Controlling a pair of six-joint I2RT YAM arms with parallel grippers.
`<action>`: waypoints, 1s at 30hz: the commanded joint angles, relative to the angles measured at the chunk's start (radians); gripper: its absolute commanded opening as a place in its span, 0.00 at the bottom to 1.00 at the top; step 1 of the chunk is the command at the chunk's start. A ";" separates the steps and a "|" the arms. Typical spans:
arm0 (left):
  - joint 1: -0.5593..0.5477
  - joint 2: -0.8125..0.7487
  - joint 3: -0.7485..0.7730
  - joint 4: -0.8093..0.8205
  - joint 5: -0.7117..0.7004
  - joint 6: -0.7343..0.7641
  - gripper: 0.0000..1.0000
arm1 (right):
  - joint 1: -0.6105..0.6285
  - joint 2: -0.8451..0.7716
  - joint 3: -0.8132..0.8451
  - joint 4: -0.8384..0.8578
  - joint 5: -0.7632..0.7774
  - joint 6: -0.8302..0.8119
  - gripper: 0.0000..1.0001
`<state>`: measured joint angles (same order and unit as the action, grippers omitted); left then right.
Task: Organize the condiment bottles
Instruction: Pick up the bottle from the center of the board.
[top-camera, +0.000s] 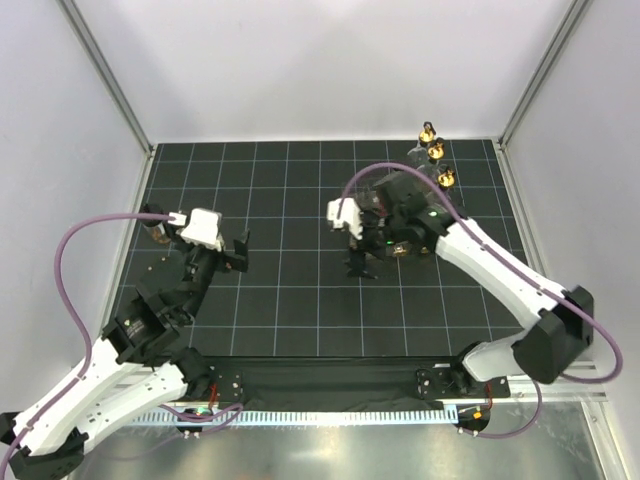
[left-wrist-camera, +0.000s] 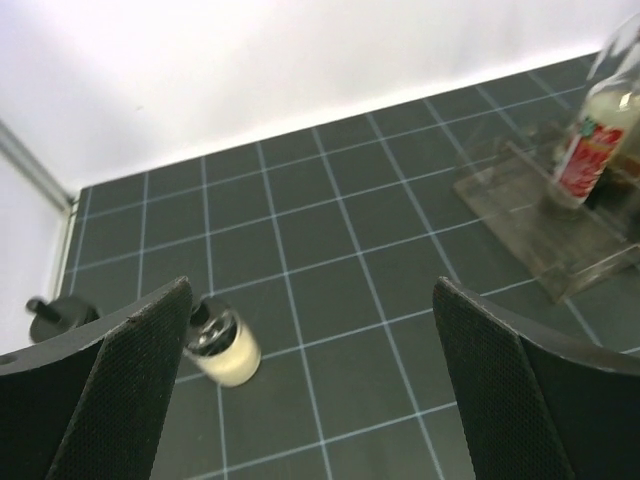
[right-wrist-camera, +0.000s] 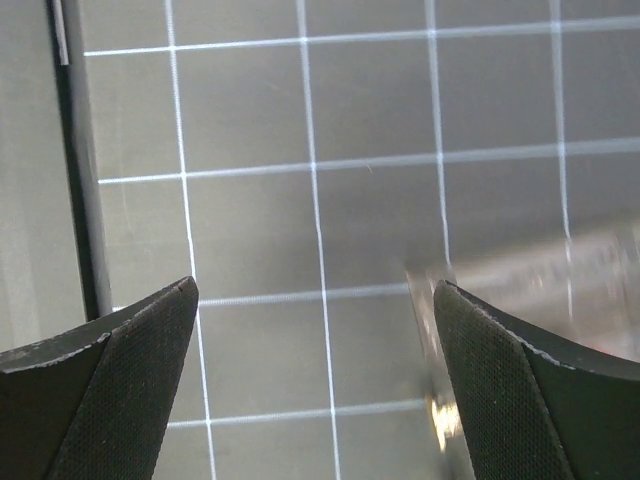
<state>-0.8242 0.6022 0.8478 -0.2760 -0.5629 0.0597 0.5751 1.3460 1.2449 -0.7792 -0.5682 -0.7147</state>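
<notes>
Three tall clear bottles with gold pourer tops (top-camera: 436, 151) stand in a row at the far right of the mat. One clear bottle with a red label (left-wrist-camera: 588, 150) shows in the left wrist view, standing in the clear rack (left-wrist-camera: 520, 225). A small bottle of white stuff with a black cap stands upright by my left gripper's left finger. A dark black-capped bottle (top-camera: 155, 227) stands at the far left. My left gripper (top-camera: 236, 252) (left-wrist-camera: 312, 400) is open and empty. My right gripper (top-camera: 361, 264) (right-wrist-camera: 316, 390) hangs open over the mat, beside the rack's edge (right-wrist-camera: 540, 285).
The dark gridded mat (top-camera: 290, 300) is walled by white panels on three sides. A metal frame rail (right-wrist-camera: 75, 160) runs along the mat's edge in the right wrist view. Purple cables loop off both arms.
</notes>
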 joint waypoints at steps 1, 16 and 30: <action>0.002 -0.038 -0.044 0.006 -0.092 0.009 1.00 | 0.103 0.077 0.103 0.018 0.076 0.011 1.00; 0.005 -0.263 -0.168 0.089 -0.242 0.069 1.00 | 0.403 0.528 0.534 0.055 0.165 0.073 1.00; 0.031 -0.312 -0.196 0.118 -0.258 0.080 1.00 | 0.482 0.751 0.721 0.498 0.399 0.435 1.00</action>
<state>-0.7982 0.3065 0.6579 -0.2180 -0.8047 0.1390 1.0428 2.0441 1.8877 -0.4679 -0.3191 -0.4385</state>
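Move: The bottle to pick up, the inner of the two small dark-capped ones on the left side, stands about 39 cm to the right gripper's left, 9 cm ahead and some 15 cm below. Its twin, the outer bottle, is roughly 13 cm farther left and 3 cm farther out. The divided rack lies behind the sweep, about 12 cm right and 15 cm ahead. From the left gripper the inner bottle is some 18 cm ahead, 8 cm left and 28 cm down. Sweep the open right gripper about 27 cm left across the bare board, away from the rack and towards the inner small bottle, dipping some 3 cm on the way and then mostly regaining it; swing the wrist counter-clockwise about 15 degrees, then partly back. Meanwhile shift the open left gripper some 8 cm left and slightly back, turning it counter-clockwise to point straight forward. Touch nothing yet. ##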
